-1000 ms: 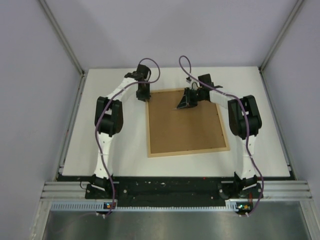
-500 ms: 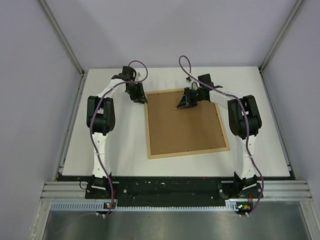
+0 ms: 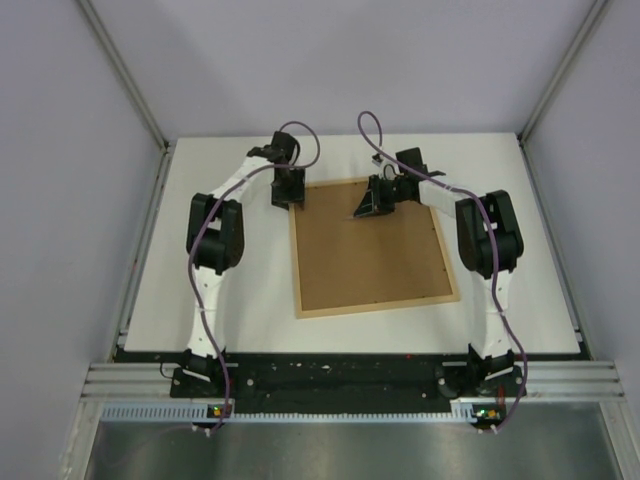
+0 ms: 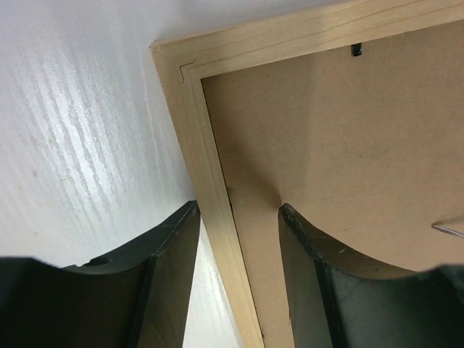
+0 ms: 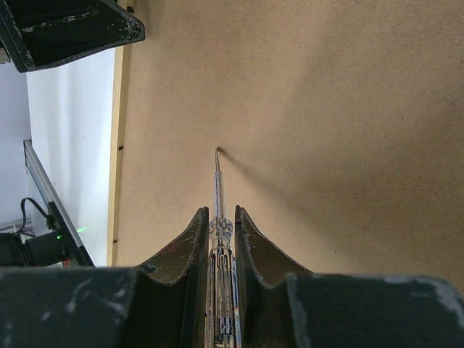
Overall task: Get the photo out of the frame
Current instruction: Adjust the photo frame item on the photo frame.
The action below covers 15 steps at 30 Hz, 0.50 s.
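The frame (image 3: 375,305) lies face down on the white table, its brown backing board (image 3: 370,250) facing up. The photo is hidden under the board. My left gripper (image 3: 290,198) is at the frame's far left corner. In the left wrist view it (image 4: 238,210) is open, one finger over the table and the other over the backing board (image 4: 341,138), straddling the wooden rail (image 4: 210,181). My right gripper (image 3: 365,210) is shut on a clear-handled screwdriver (image 5: 219,196), whose tip rests on the backing board (image 5: 326,109) near the far edge.
A small black retaining tab (image 4: 356,49) sits at the board's far edge. White table (image 3: 230,290) surrounds the frame, with grey walls on three sides. A finger of the left gripper (image 5: 72,29) shows in the right wrist view.
The left gripper swung out to the left, then came back to the frame's far left corner with its jaws wider. The frame's far left corner shifted slightly left. The right arm stayed still.
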Motion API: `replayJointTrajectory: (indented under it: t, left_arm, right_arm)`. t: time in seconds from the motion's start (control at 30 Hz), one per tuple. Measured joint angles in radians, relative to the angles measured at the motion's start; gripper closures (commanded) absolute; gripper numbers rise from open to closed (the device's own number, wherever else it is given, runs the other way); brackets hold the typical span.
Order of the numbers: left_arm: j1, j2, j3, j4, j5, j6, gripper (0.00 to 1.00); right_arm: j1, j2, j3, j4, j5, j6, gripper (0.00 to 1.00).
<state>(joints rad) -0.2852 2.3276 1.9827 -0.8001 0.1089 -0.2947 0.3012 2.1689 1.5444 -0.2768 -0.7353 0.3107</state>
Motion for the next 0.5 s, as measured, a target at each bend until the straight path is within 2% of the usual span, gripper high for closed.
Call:
replayJointTrajectory:
  t: [0.13,0.27,0.4,0.5]
  left_arm:
    - [-0.015,0.001,0.016,-0.023,-0.080,0.011,0.63]
    - [-0.016,0.001,0.039,-0.029,-0.138,0.023,0.70]
    - [-0.016,0.001,0.043,-0.032,-0.170,0.033,0.70]
    - [-0.017,0.001,0.043,-0.034,-0.178,0.036,0.64]
  right_arm:
    - [0.001,0.000,0.000,0.000,0.000,0.000,1.00]
    - [0.002,0.000,0.000,0.000,0.000,0.000,1.00]
    - [0.002,0.000,0.000,0.000,0.000,0.000,1.00]
    - [0.002,0.000,0.000,0.000,0.000,0.000,1.00]
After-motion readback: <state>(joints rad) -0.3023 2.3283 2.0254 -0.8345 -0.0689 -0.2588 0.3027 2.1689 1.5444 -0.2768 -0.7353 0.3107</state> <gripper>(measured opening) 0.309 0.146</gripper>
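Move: The photo frame's left bar runs fore and aft between the open left fingers, about 1 cm left of the hand point and 1 cm below. Its far-left corner is roughly 6 cm ahead and 2 cm left; the tip of the right hand's thin tool is some 14 cm right and 3 cm back. From the right hand the gripped-at stretch of bar lies about 20 cm left, 1 cm ahead and 4 cm down. Left hand slides 2 cm left, rising slightly, rolling 10 degrees, fingers half closing, right finger against the left bar. ##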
